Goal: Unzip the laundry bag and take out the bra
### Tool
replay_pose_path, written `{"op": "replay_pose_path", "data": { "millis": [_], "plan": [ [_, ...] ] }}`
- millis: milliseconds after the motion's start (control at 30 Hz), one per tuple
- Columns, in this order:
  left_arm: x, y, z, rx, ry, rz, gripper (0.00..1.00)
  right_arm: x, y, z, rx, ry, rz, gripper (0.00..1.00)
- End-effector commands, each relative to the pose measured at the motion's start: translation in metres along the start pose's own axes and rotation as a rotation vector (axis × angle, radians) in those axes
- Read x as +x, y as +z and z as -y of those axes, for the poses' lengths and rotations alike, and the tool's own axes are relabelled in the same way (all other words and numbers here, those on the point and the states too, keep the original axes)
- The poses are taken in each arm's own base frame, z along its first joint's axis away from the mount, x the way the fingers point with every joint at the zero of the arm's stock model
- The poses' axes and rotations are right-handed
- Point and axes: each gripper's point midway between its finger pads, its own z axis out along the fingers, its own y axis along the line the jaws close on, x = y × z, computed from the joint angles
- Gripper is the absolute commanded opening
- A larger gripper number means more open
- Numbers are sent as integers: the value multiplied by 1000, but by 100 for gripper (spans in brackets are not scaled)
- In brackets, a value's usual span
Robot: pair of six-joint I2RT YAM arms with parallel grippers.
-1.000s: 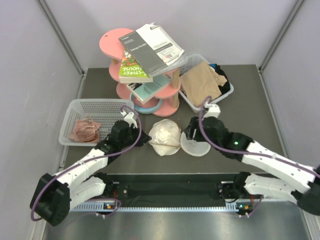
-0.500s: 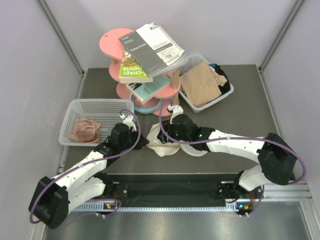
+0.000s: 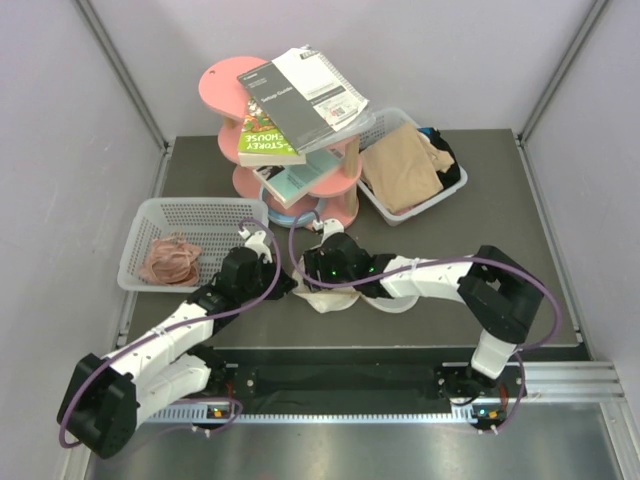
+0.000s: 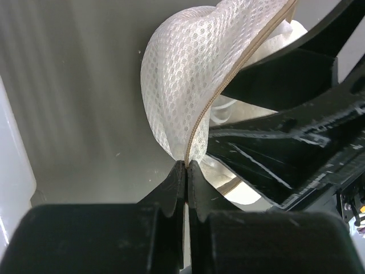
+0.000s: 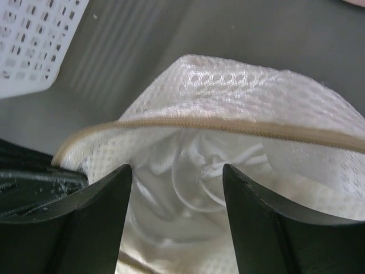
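Note:
The laundry bag (image 3: 392, 298) lies near the table's front middle, unzipped, with its cream mesh (image 4: 185, 74) pulled up and its tan zipper tape (image 5: 228, 127) gaping. My left gripper (image 4: 186, 166) is shut on the bag's zipper edge at its left side; in the top view it sits at the bag's left rim (image 3: 289, 285). My right gripper (image 5: 177, 188) is open, its fingers (image 5: 94, 220) reaching into the bag's mouth on either side of the off-white bra (image 5: 197, 182), whose thin straps show inside. In the top view the right gripper (image 3: 314, 268) covers most of the bag.
A white mesh basket (image 3: 190, 212) with a pinkish-brown bundle (image 3: 168, 258) stands at the left, close to my left arm. A pink tiered stand (image 3: 245, 85) with books is behind the bag. A tray with tan cloth (image 3: 400, 165) sits at the back right.
My right arm has swung left from the bag's right side to over its open mouth, with its fingers now reaching in. My left gripper has kept its hold on the bag's edge.

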Motion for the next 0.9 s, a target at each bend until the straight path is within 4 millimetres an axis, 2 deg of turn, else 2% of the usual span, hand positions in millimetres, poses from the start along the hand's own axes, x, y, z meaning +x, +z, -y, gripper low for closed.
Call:
{"op": "replay_pose_path", "data": {
  "millis": [0, 100, 167, 200, 233, 300, 333, 400, 433, 467, 500, 533, 567, 600, 667, 733, 867],
  "plan": [
    [-6, -3, 5, 20, 6, 28, 0, -23, 10, -9, 31, 27, 81, 64],
    [-6, -3, 5, 22, 5, 32, 0, -15, 21, -10, 25, 35, 54, 61],
    [-6, -4, 5, 22, 6, 36, 0, -9, 27, -12, 9, 40, 33, 50],
    [-7, -5, 5, 17, 6, 37, 0, -7, 28, -13, 6, 49, 29, 43],
    [-8, -5, 5, 18, 8, 40, 0, -5, 29, -13, 1, 52, 28, 28],
    [-8, -6, 4, 12, 7, 45, 0, -6, 25, -15, -16, 63, 35, 13],
    [-9, -7, 4, 11, 6, 49, 0, -4, 23, -14, -21, 65, 41, 1],
    [-9, -7, 2, 1, 2, 50, 0, -13, 11, -20, -53, 75, 75, 0],
    [-11, -7, 2, -5, 0, 58, 0, -7, 6, -17, -57, 76, 71, 0],
    [-10, -7, 1, -8, -2, 57, 0, -21, -7, -25, -91, 85, 119, 0],
    [-11, -7, 2, -10, -7, 62, 0, -14, -13, -21, -92, 87, 115, 0],
    [-13, -8, 0, -18, -13, 69, 0, -17, -19, -21, -98, 89, 130, 0],
    [-14, -8, 0, -20, -14, 73, 0, -29, -33, -27, -126, 96, 173, 0],
    [-15, -8, 1, -20, -16, 77, 0, -23, -38, -21, -122, 98, 171, 0],
    [-17, -8, 1, -23, -22, 85, 0, -35, -56, -27, -160, 104, 218, 0],
    [-18, -8, 1, -25, -26, 88, 0, -35, -66, -27, -179, 106, 236, 0],
    [-19, -7, 4, -14, -22, 82, 0, -52, -93, -33, -230, 124, 318, 0]
  ]
}}
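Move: The white bra in the open laundry bag lies just below the right hand's open fingers, about 3 cm down and barely 1 cm ahead and to the left. From that hand, the bag's opened lid is some 14 cm to the right and 1 cm back; the white basket is about 23 cm left and 6 cm ahead. From the left hand, which already grips the zipper edge, the bra is roughly 5 cm right, 2 cm ahead and 3 cm down. Dipping about 2 cm down, left and slightly forward into the bag, the right hand shuts its wide-open fingers on the bra's white cloth, then pulls up some 7 cm while drawing back and to the right about 4 cm each, its left side rolling upward. The left hand keeps its pinch on the zipper edge, hardly shifting. ##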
